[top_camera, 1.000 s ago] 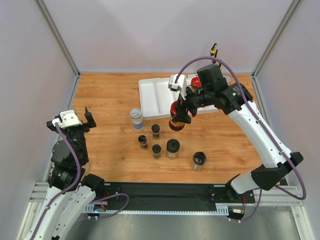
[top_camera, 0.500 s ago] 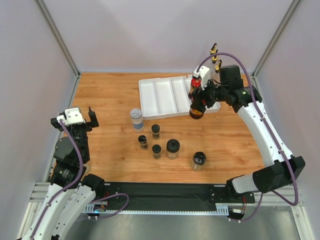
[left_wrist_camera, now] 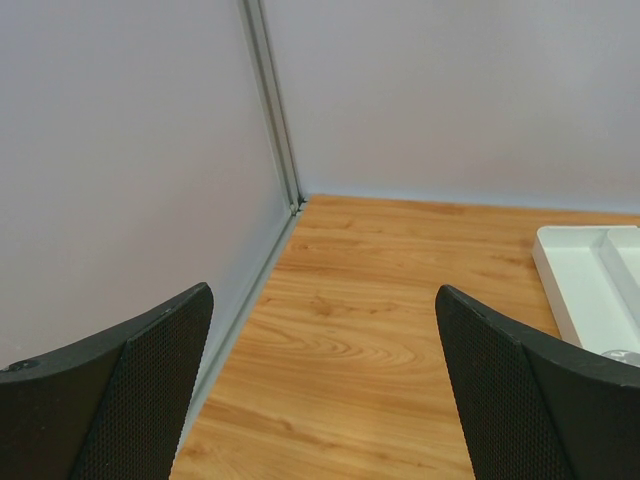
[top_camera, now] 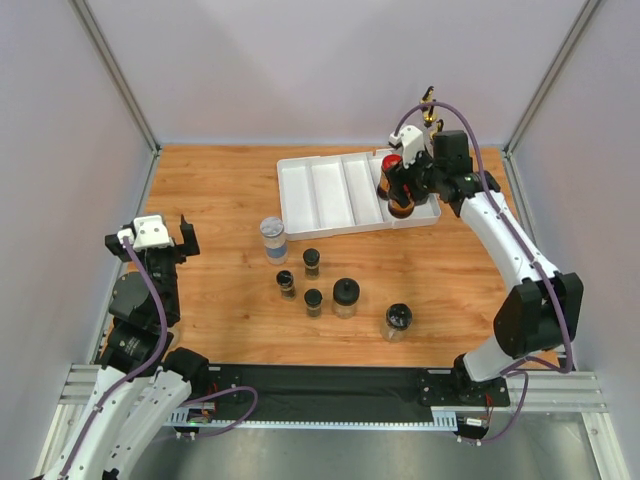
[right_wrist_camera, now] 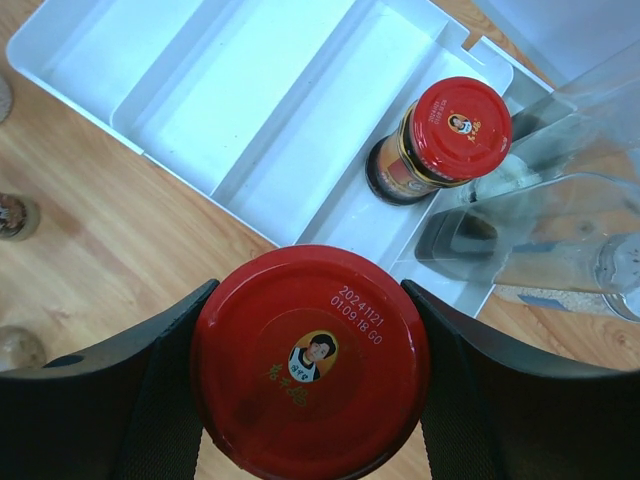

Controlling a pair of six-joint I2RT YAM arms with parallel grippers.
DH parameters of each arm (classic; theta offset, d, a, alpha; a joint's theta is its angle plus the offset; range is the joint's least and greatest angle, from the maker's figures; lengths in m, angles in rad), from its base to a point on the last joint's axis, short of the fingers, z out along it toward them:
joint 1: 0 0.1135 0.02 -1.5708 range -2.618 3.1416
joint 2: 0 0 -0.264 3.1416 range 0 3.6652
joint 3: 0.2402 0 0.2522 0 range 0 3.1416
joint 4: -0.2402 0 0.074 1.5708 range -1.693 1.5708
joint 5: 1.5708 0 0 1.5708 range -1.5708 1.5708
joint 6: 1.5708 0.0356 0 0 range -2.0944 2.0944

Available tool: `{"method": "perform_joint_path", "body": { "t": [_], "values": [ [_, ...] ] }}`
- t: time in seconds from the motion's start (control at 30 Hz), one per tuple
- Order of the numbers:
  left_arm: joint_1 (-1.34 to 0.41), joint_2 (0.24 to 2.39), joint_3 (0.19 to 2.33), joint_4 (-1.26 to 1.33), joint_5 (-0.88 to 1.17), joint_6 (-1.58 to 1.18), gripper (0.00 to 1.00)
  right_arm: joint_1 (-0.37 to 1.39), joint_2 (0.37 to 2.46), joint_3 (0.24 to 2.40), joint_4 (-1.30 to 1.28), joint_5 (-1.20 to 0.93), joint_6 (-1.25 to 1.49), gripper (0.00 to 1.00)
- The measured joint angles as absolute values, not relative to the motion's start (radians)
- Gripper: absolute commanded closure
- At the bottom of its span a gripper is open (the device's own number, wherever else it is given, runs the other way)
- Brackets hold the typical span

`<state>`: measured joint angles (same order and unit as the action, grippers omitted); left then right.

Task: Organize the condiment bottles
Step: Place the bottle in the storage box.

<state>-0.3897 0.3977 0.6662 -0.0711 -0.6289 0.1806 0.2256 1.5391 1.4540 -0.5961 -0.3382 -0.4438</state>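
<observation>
My right gripper (top_camera: 399, 190) (right_wrist_camera: 308, 300) is shut on the red lid of an amber jar (top_camera: 401, 207) (right_wrist_camera: 310, 375), held upright over the near end of the white tray's (top_camera: 325, 195) (right_wrist_camera: 250, 100) right compartment. A second red-capped jar (top_camera: 392, 162) (right_wrist_camera: 450, 135) stands further back in that compartment. Clear gold-spouted bottles (top_camera: 428, 102) (right_wrist_camera: 560, 200) stand in the tray's right compartment. A grey-lidded jar (top_camera: 272, 240) and several black-lidded jars (top_camera: 346, 297) stand mid-table. My left gripper (top_camera: 183, 235) (left_wrist_camera: 325, 300) hangs open and holds nothing at the far left.
The tray's other compartments (right_wrist_camera: 170, 60) hold nothing. Grey walls and metal posts (left_wrist_camera: 275, 110) close the table on three sides. Bare wood (top_camera: 215, 185) lies between the left arm and the tray.
My right gripper has carried the red-capped jar from above the table's middle back and right to the tray's right compartment. The left gripper shifted slightly right.
</observation>
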Motion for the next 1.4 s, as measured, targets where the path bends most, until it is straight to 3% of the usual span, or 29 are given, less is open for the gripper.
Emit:
{"method": "perform_joint_path", "body": {
  "t": [0.7, 1.4],
  "values": [
    [-0.390, 0.409, 0.666, -0.071, -0.611, 0.178, 0.00, 0.227, 1.751, 1.412, -0.294, -0.211, -0.411, 1.00],
    [-0.390, 0.418, 0.666, -0.071, -0.607, 0.178, 0.00, 0.234, 1.928, 1.430, -0.151, -0.159, -0.372, 1.00]
  ]
}}
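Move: The right hand already holds one red-lidded jar; its place, the near end of the storage box's jar compartment, is about 11 cm ahead, straight in line, with the jar's resting middle some 18 cm below the hand. The first red-lidded jar stands 8 cm beyond that place and 1 cm left of it; the nearest oil bottle is about 17 cm ahead and 6 cm right of the hand. From the idle left hand the place lies roughly 28 cm ahead, 46 cm right, 28 cm below. The right hand carries the gripped red-lidded jar down and forward in one slanting path, about 12 cm down and 10 cm out, bringing it in over the box's near rim towards the free end of the compartment, with the first jar ahead and the oil bottles to its right. The wrist turns about 10 degrees clockwise on the way and the fingers keep their hold, the jar coming close in front of the first one. ##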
